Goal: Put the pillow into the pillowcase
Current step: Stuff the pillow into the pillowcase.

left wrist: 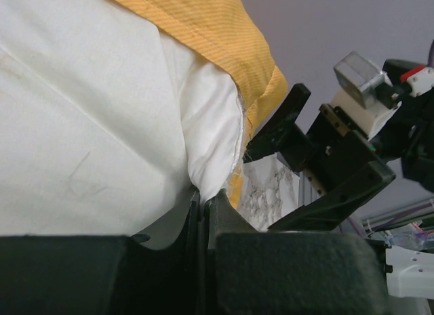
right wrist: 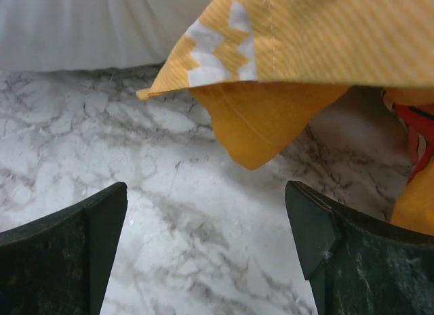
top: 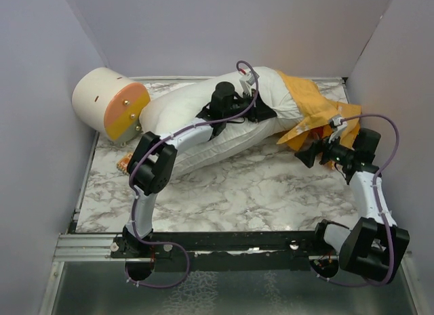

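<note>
The white pillow lies slantwise across the back of the marble table. Its right end sits inside the orange-yellow pillowcase, which is bunched at the back right. My left gripper is shut, and in the left wrist view a fold of the pillow is pinched between its tips, just below the pillowcase hem. My right gripper is wide open and holds nothing. It hovers over bare marble, just short of a hanging corner of the pillowcase with white lettering.
A cream-and-orange cylinder lies at the back left corner. A small patterned item shows by the left arm's elbow. Grey walls close in the table on three sides. A metal rail runs along the near edge.
</note>
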Controlling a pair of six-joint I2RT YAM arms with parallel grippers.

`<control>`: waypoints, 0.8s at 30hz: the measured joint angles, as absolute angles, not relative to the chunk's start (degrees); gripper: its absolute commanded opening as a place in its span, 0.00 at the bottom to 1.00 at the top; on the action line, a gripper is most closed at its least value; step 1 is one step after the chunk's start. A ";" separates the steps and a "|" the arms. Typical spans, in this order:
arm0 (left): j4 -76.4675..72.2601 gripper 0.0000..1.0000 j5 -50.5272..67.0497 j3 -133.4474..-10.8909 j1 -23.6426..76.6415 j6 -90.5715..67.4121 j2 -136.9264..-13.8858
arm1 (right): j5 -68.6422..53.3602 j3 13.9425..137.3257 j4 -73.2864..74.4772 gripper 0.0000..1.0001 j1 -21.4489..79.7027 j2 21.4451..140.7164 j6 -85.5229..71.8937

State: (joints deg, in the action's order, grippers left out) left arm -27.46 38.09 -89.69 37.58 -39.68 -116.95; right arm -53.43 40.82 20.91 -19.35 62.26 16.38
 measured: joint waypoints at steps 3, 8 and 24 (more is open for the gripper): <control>-28.49 0.00 38.52 -90.45 37.15 -41.54 -117.51 | -54.61 32.97 4.97 1.00 -19.22 62.37 10.50; -30.79 0.00 39.62 -90.63 36.58 -44.18 -118.17 | -54.57 28.75 -15.59 0.99 -19.11 70.15 2.11; -28.45 0.00 40.99 -95.13 35.86 -44.58 -118.32 | -60.01 38.85 -23.68 0.01 -13.56 73.95 -5.34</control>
State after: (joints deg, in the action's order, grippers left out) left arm -28.45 40.99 -95.13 35.86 -44.58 -118.32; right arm -60.01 38.85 -23.68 -13.56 73.95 -5.34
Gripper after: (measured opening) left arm 0.040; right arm 0.015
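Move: The near hem of the pillowcase's mouth, with its white print, hangs about 7 cm ahead of the open right hand, 3 cm to its left and roughly 1 cm lower. The pillow fold pinched by the left hand is some 11 cm ahead, 13 cm left and 6 cm up from the right hand; the case's crumpled body is about 4 cm ahead, 11 cm right and 8 cm down. From the left hand, that near hem lies about 3 cm back, 10 cm right and 8 cm lower. The right fingers shut on the near hem of the pillowcase: the hand dips some 3 cm while running forward about 7 cm to the cloth, eases left, closes from wide open and then lifts, the fingers tipping up about 15 degrees. The left hand keeps its pinch on the pillow fold, almost still until it rises about 3 cm, mostly near the end. ##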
